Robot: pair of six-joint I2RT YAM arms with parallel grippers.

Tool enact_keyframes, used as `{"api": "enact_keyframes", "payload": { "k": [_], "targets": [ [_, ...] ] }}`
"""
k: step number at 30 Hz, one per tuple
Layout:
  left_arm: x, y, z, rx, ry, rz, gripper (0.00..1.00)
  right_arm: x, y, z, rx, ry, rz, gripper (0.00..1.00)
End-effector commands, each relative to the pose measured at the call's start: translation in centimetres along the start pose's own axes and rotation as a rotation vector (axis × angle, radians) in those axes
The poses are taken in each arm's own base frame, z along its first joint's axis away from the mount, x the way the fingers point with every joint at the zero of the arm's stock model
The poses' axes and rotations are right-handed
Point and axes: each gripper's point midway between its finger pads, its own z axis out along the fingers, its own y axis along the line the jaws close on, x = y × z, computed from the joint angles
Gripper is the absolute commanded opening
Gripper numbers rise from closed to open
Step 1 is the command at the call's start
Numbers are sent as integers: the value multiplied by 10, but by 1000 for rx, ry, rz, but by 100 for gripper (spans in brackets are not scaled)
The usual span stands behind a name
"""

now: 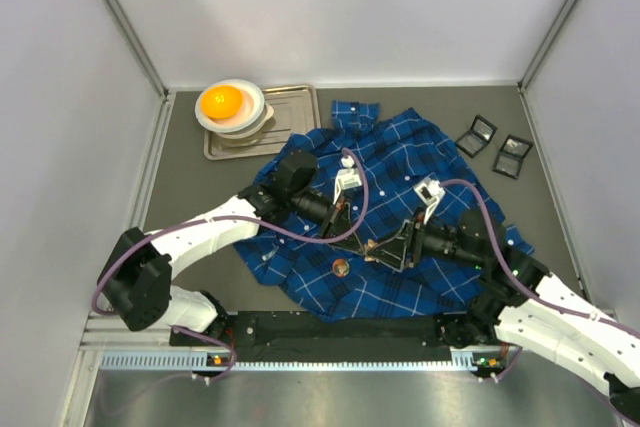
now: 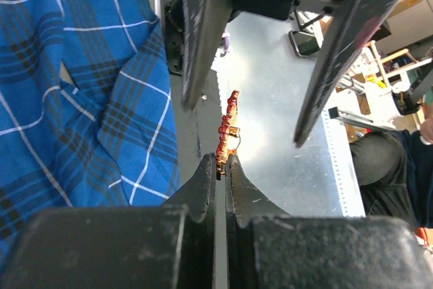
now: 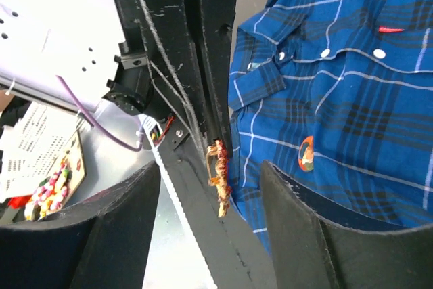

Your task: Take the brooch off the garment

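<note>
The garment [image 1: 420, 157] is a dark-blue plaid shirt spread over the table, also seen in the left wrist view [image 2: 81, 99] and the right wrist view [image 3: 352, 99]. A small red-and-gold brooch [image 2: 228, 123] hangs clear of the cloth, pinched at one end by my left gripper [image 2: 221, 159], which is shut on it. My right gripper [image 3: 210, 167] faces it with the jaws wide apart, and the brooch [image 3: 220, 181] dangles between them untouched. From above, both grippers meet over the shirt's lower middle, around the brooch [image 1: 372, 249].
A round orange badge [image 1: 340, 267] sits on the shirt near its front hem. At the back left a metal tray [image 1: 300, 107] holds stacked bowls with an orange ball [image 1: 222, 102]. Two small black boxes [image 1: 477, 134] [image 1: 514, 155] lie at the back right.
</note>
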Motion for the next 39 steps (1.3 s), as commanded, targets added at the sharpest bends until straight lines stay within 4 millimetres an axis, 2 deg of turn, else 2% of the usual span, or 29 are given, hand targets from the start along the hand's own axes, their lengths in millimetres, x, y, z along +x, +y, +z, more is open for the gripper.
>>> {"api": "enact_keyframes", "payload": {
  "k": [1, 2, 3, 5, 6, 8, 10, 11, 12, 13, 14, 15, 16, 17, 18, 19, 20, 21, 22, 24, 30, 34, 39],
  "targets": [
    [-12, 7, -4, -79, -21, 116, 0, -9, -3, -13, 73, -24, -19, 61],
    [-6, 15, -6, -147, -1, 104, 0, -17, -4, -15, 105, -45, -14, 61],
    [-9, 35, -11, -268, -7, 152, 0, -18, -8, -17, 135, -42, 1, 61],
    [-12, 44, -20, -383, -20, 209, 0, -21, -17, -21, 228, -39, 69, 63],
    [-19, 58, -29, -500, -40, 245, 0, -22, -21, -21, 263, -36, 98, 63],
    [-23, 56, -36, -568, -62, 338, 0, -28, -23, -21, 327, -51, 212, 63],
    [-34, 60, -52, -687, -115, 421, 0, -29, -23, -11, 353, -42, 321, 63],
    [-36, 59, -55, -724, -129, 448, 0, -38, -18, -9, 348, -59, 351, 63],
    [-39, 58, -59, -753, -133, 497, 0, -38, -21, -1, 374, -47, 392, 63],
    [-45, 58, -70, -827, -163, 538, 0, -42, -19, 3, 384, -56, 461, 62],
    [-44, 52, -68, -837, -161, 579, 0, -53, -11, 5, 376, -75, 492, 61],
    [-48, 46, -74, -860, -158, 657, 0, -54, -13, 12, 399, -68, 544, 59],
    [-45, 48, -79, -904, -147, 690, 0, -59, -11, 14, 398, -76, 557, 57],
    [-42, 44, -76, -900, -134, 735, 0, -71, -5, 14, 390, -100, 565, 56],
    [-45, 39, -83, -924, -129, 815, 0, -76, -6, 15, 403, -122, 578, 56],
    [-38, 38, -79, -923, -122, 863, 0, -80, -6, 18, 409, -143, 631, 55],
    [-41, 41, -90, -1001, -133, 889, 0, -82, -8, 19, 422, -160, 666, 54],
    [-42, 35, -94, -1021, -132, 955, 0, -83, -8, 22, 426, -174, 746, 52],
    [-36, 34, -90, -1017, -124, 977, 0, -79, -10, 26, 434, -166, 784, 48],
    [-39, 30, -95, -1044, -137, 999, 0, -78, -9, 32, 433, -160, 847, 45],
    [-39, 31, -102, -1101, -119, 1020, 0, -70, -7, 46, 429, -117, 949, 36],
    [-39, 32, -104, -1116, -112, 1028, 0, -62, -9, 51, 430, -106, 995, 34],
    [-39, 30, -102, -1112, -110, 1040, 0, -59, -10, 69, 412, -78, 1009, 34]
  ]
}}
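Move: The brooch is in the left hand's nearly shut tips, about 2 cm to the right of that hand's point and 1 cm back. It is also about 1 cm left of the right hand, level with it, between its open fingers. The garment is spread about 17 cm below. From the left hand, the round badge is about 4 cm back and 5 cm left, and the small red pin about 9 cm ahead and 8 cm left. Forward and then left, the left hand carries the brooch about 11 cm towards the red pin, dipping and rising again, while swinging its fingers some 60 degrees counter-clockwise from right-and-back to right-and-forward; they keep their pinch. The right hand first backs off to the right, then follows forward and left, its wrist tipping the fingers downward and the fingers half closing without taking the brooch. ##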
